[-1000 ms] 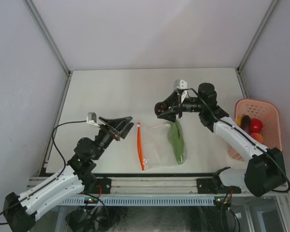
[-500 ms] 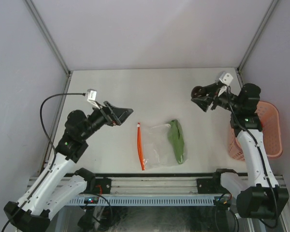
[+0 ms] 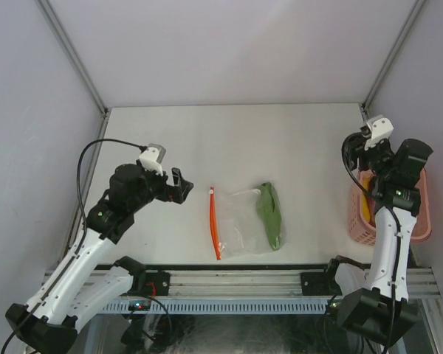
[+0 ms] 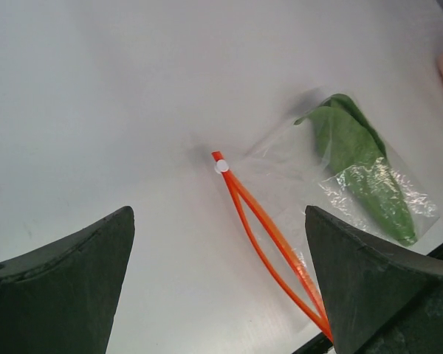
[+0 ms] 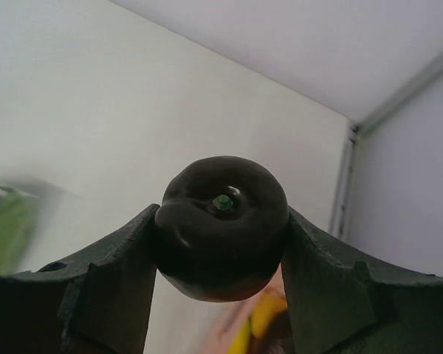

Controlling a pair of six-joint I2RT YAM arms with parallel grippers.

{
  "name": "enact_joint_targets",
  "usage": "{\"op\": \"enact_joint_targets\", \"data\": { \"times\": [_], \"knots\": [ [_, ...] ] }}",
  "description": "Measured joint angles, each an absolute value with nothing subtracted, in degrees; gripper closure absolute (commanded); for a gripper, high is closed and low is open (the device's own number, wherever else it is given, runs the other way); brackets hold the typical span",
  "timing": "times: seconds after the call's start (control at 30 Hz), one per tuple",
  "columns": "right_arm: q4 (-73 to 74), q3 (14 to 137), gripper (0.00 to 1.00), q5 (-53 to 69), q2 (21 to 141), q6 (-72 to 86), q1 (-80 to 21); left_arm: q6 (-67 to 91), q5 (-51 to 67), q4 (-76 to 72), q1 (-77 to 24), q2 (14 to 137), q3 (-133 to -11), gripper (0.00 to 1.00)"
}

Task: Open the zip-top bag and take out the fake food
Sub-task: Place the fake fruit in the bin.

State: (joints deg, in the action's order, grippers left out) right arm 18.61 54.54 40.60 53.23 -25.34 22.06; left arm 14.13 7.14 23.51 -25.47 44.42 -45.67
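Note:
The zip-top bag (image 3: 240,221) lies flat at the table's near middle, its red-orange zip strip (image 3: 215,221) on the left edge and parted into a narrow loop (image 4: 269,236). Inside it, at the right, lies a long green piece of fake food (image 3: 270,215), which also shows as the green piece (image 4: 362,173) in the left wrist view. My left gripper (image 3: 180,186) hangs open left of the strip, and nothing sits between the jaws of the left gripper (image 4: 218,217). My right gripper (image 5: 221,221) is shut on a dark purple round fruit (image 5: 221,225). It is raised at the far right (image 3: 354,153) beside the pink basket.
The pink perforated basket (image 3: 422,225) stands at the table's right edge, partly behind the right arm. A yellow piece (image 5: 262,317) shows in it below the held fruit. Grey walls close in the table at the back and sides.
The right arm swung from over the bag to the far right, carrying the dark fruit to the basket. The left arm rose and drew back a little, its gripper still open.

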Motion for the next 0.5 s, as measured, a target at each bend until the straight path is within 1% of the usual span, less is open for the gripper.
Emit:
{"op": "enact_joint_targets", "data": {
  "times": [0.13,0.23,0.5],
  "knots": [
    [19.7,54.54,0.86,34.09,52.99,-26.76,25.47,11.9,5.5,24.32,-25.47,42.61,-44.51,0.0],
    [20.14,54.54,0.82,30.39,53.17,-27.24,29.41,11.09,4.62,24.69,-25.47,41.52,-43.92,0.0],
    [20.4,54.52,0.76,24.95,54.92,-28.62,37.28,10.7,3.14,24.77,-25.47,40.36,-43.88,0.0]
  ]
}}
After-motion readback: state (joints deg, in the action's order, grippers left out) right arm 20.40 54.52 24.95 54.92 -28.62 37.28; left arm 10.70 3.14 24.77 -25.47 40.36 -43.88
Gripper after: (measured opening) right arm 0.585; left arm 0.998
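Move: The right hand already holds the dark round fruit. The middle of the bin lies about 11 cm to this hand's right, 10 cm back and some 20 cm below. The banana in the bin is roughly 4 cm right, 12 cm back and 21 cm below. The opened bag with the green food lies some 23 cm left and 17 cm back, about 28 cm down. From the left hand the bin is about 55 cm right and 3 cm back, 16 cm lower. Sweeping to its right, the right hand carries the dark fruit about 13 cm from beside the bin to over its far part, easing back and down only slightly and slowing towards the end. The hand turns clockwise by some 30 degrees on the way; the fingers keep their grip on the fruit. ##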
